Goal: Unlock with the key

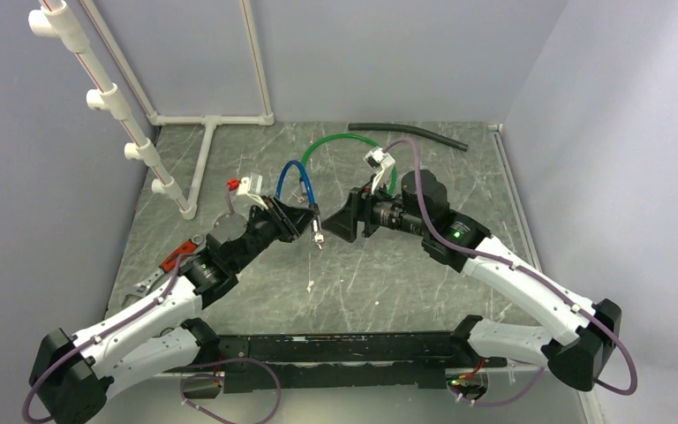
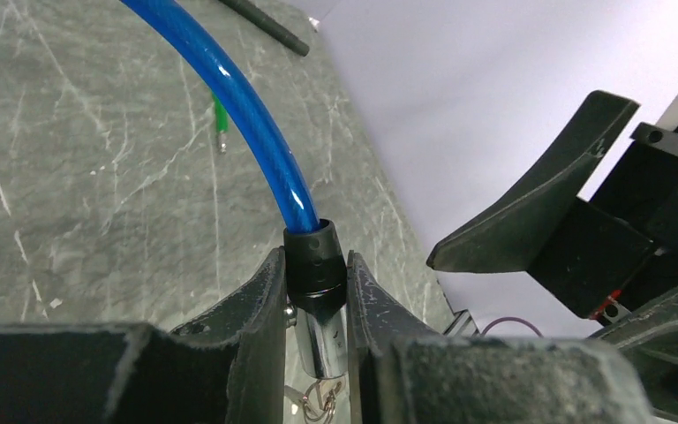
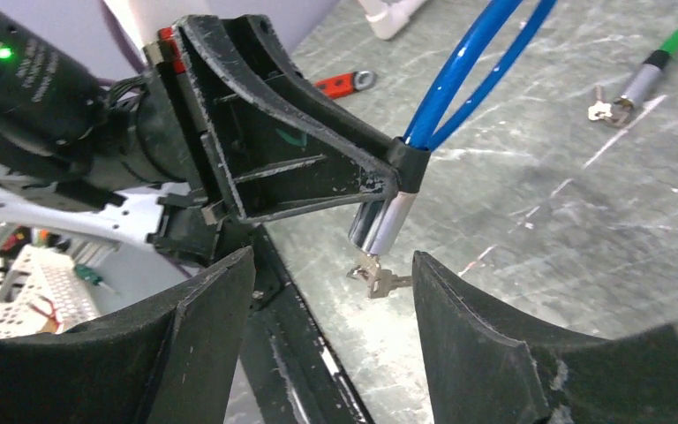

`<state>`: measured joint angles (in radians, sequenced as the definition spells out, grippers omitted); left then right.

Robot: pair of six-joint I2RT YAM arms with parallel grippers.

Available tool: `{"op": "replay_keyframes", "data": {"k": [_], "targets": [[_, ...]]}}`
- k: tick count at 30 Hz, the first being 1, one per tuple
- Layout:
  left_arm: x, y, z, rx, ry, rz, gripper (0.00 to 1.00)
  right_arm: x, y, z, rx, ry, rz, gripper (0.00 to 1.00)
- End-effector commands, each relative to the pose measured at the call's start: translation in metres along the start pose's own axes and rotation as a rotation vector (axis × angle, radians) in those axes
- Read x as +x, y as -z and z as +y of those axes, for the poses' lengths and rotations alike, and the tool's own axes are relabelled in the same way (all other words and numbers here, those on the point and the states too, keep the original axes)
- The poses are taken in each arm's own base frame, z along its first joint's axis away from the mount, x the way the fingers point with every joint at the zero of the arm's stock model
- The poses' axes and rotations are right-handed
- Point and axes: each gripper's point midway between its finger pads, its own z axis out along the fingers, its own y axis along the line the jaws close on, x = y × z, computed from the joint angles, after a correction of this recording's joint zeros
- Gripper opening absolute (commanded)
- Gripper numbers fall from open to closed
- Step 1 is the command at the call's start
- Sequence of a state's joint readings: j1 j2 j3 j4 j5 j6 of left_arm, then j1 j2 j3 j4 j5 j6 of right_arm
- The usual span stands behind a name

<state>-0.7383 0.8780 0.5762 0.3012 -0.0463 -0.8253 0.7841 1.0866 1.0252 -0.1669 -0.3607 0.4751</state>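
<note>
My left gripper (image 2: 315,276) is shut on the black-and-chrome barrel (image 2: 318,283) of a blue cable lock (image 1: 293,179), held above the table. The blue cable (image 2: 238,97) arcs up and away from the barrel. A small key (image 3: 376,276) on a ring hangs from the chrome end of the barrel (image 3: 378,221). In the left wrist view the key (image 2: 318,402) shows just below the fingers. My right gripper (image 3: 331,278) stands open right in front of the key, one finger on each side, touching nothing. From above, the right gripper (image 1: 335,227) faces the left gripper (image 1: 305,216).
A green cable lock (image 1: 344,141) lies behind, its barrel (image 3: 643,78) and keys (image 3: 602,108) on the table. A black hose (image 1: 410,132) lies at the back. A white pipe frame (image 1: 203,159) stands at the left, a red-handled tool (image 3: 344,84) near it. A black rail (image 1: 344,353) runs along the near edge.
</note>
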Motion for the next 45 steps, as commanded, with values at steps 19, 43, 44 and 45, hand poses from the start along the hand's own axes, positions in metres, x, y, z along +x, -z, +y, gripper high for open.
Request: {"op": "replay_keyframes", "data": {"k": [19,43,44,45], "targets": [[-0.004,-0.015,-0.015,0.089,0.064,-0.044,0.0,0.017,-0.032,-0.038,0.208,-0.04,-0.048,0.58],[0.005,-0.014,-0.009,0.093,0.09,-0.032,0.0,0.034,-0.065,-0.059,0.27,-0.084,0.02,0.24],[0.006,-0.013,-0.008,0.093,0.089,-0.031,0.0,0.039,-0.067,-0.062,0.276,-0.088,0.033,0.19],[0.006,-0.013,-0.007,0.09,0.088,-0.03,0.0,0.042,-0.068,-0.064,0.28,-0.092,0.045,0.13]]}}
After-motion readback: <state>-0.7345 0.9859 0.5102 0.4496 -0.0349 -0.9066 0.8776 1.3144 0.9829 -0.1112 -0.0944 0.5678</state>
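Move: The open right hand goes for the metal body of the blue lock, about 4 cm to its left, 2 cm ahead and 6 cm below. The keys hang at the body's lower end, roughly 1 cm ahead, 4 cm left and 10 cm below this hand; the green lock's body lies on the table some 22 cm ahead, 9 cm left and 28 cm down. The left hand still grips the blue lock's black collar, the metal body about 3 cm straight beneath its fingertips. The right fingers close around the lower part of the blue lock's metal body and pinch it from both sides just above the keys, after sinking about 10 cm while easing some 3 cm forward and 3 cm left; the wrist turns some 15 degrees, dipping the fingers and swinging slightly clockwise. The left hand keeps its hold on the collar and lowers the lock about 3 cm. ##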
